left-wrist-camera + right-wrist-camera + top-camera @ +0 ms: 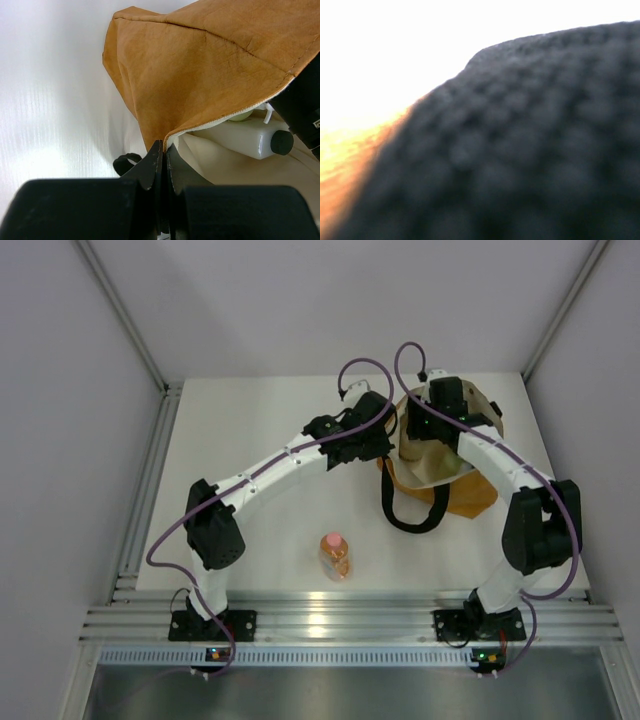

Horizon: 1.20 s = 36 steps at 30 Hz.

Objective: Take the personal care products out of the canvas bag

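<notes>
The canvas bag (472,496) lies at the back right of the table, its mouth lifted. My left gripper (390,444) is shut on the bag's rim (172,136) and holds it up; in the left wrist view the jaws (164,146) pinch the orange and cream fabric. Inside lies the white squarish bottle (244,137) with its dark cap (281,142), and a bit of the pale green bottle (243,116) shows behind it. My right gripper (432,428) reaches into the bag mouth, its fingers hidden. The orange bottle with pink cap (335,556) lies on the table in front. The cream jar is partly visible in the bag.
The bag's black loop handle (410,520) lies on the white table (250,430) in front of the bag. The right wrist view is blocked by dark woven strap (530,150) with orange fabric (350,155) at its left. Grey walls close in the table.
</notes>
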Each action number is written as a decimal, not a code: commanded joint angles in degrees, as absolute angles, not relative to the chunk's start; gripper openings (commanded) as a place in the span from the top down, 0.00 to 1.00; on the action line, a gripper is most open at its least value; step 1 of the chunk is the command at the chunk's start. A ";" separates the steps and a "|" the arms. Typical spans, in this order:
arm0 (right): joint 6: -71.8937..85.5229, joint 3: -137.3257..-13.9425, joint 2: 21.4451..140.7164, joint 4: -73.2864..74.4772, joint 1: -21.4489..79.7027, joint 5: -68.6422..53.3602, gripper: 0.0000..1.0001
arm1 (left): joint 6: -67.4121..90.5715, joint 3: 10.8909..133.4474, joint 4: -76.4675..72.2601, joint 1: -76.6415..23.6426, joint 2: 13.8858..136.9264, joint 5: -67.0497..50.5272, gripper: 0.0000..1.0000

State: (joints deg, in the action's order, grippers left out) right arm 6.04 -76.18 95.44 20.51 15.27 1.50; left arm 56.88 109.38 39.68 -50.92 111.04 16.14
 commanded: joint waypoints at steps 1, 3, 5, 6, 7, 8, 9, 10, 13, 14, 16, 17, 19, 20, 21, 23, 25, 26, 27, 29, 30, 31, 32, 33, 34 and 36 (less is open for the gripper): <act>4.92 -76.38 95.63 19.07 16.70 1.49 0.92 | 55.99 108.98 39.99 -50.71 107.93 17.58 1.00; 4.75 -77.25 94.49 19.16 17.22 2.19 0.98 | 55.90 108.98 39.99 -50.71 107.93 17.75 1.00; 4.40 -78.91 92.82 19.68 18.19 4.21 1.00 | 55.90 109.16 39.90 -50.63 108.02 17.93 1.00; 4.22 -79.53 92.20 20.30 18.28 5.00 1.00 | 55.99 109.25 39.90 -50.62 108.19 17.93 1.00; 4.04 -80.15 91.33 20.74 18.63 5.44 1.00 | 56.16 109.25 39.90 -50.62 108.19 17.84 1.00; 3.96 -81.20 90.97 21.35 18.72 5.97 1.00 | 56.16 109.34 39.90 -50.62 108.28 17.84 1.00; 3.96 -81.65 90.44 21.71 18.89 6.50 1.00 | 56.25 109.34 39.90 -50.62 108.28 17.84 1.00; 4.04 -81.91 89.48 21.88 19.07 6.85 1.00 | 56.25 109.34 39.99 -50.62 108.37 17.84 1.00; 4.04 -83.40 87.55 22.85 19.51 8.00 1.00 | 56.34 109.34 39.99 -50.62 108.37 17.93 1.00; 4.13 -84.28 87.10 23.20 19.51 8.35 1.00 | 56.34 109.34 39.99 -50.62 108.37 18.02 1.00; 4.04 -85.42 86.05 24.26 19.60 8.88 1.00 | 56.34 109.51 39.99 -50.62 108.46 17.93 1.00; 3.96 -86.21 85.70 24.52 19.69 8.88 1.00 | 56.34 109.60 39.99 -50.62 108.54 17.93 1.00; 4.04 -87.01 84.73 25.40 19.69 9.14 1.00 | 56.34 109.86 39.99 -50.62 108.81 17.75 1.00; 3.96 -87.79 84.29 25.66 19.86 9.49 1.00 | 56.25 110.12 39.90 -50.62 108.98 17.67 1.00; 3.96 -88.06 83.94 26.27 19.78 9.67 1.00 | 56.34 110.30 39.99 -50.62 109.16 17.58 1.00; 3.87 -89.29 83.41 27.41 19.78 9.67 1.00 | 56.34 110.56 39.90 -50.62 109.34 17.40 1.00; 3.78 -89.91 82.27 27.86 19.95 9.76 1.00 | 56.43 110.83 39.99 -50.62 109.51 17.31 1.00; 3.78 -90.09 81.83 28.04 19.86 9.93 1.00 | 56.34 110.92 39.99 -50.62 109.51 17.31 1.00; 3.69 -90.35 81.04 28.65 19.86 10.11 1.00 | 56.34 111.09 39.90 -50.62 109.60 17.31 1.00; 3.52 -91.14 80.25 29.53 19.86 10.37 1.00 | 56.43 111.09 39.90 -50.62 109.60 17.40 1.00; 3.43 -91.40 79.55 29.88 19.86 10.37 1.00 | 56.34 111.09 39.90 -50.62 109.77 17.40 1.00; 3.34 -91.84 79.11 30.14 19.86 10.46 1.00 | 56.34 111.09 39.99 -50.62 109.78 17.40 1.00; 3.34 -92.11 78.75 30.58 19.95 10.46 1.00 | 56.34 111.18 39.90 -50.62 109.78 17.40 1.00; 3.25 -92.37 78.05 30.76 19.95 10.55 1.00 | 56.42 111.18 39.99 -50.62 109.86 17.40 1.00; 3.34 -93.16 77.79 31.20 20.04 10.55 1.00 | 56.43 111.27 39.99 -50.62 109.86 17.40 1.00; 3.16 -94.21 77.26 32.69 20.04 10.55 1.00 | 56.42 111.36 39.99 -50.62 110.04 17.32 1.00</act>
State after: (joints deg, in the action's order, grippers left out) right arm 4.03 -88.23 82.19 35.64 19.00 9.37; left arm 56.88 109.40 40.25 -50.92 111.04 16.53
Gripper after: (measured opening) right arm 0.422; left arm 0.033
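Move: The right hand already holds the white bottle by its top, low inside the bag's left side; the middle of the bag's mouth lies about 6 cm to its right, 1 cm back and 6 cm higher. The green bottle is some 9 cm right, 7 cm back and 6 cm below the hand; the orange bottle on the table is about 28 cm back, 18 cm left and 8 cm lower. From the left hand, the white bottle is roughly 8 cm ahead, 6 cm right and 14 cm below. Keeping its grip on the top of the white bottle, the right hand draws it up from inside the bag, starting slowly with a small pull back, then rising fast: about 14 cm up and some 4 cm back in all, the fingers tilting up some 10 degrees. The left hand stays put, still pinching the bag's left rim shut between its fingertips. ##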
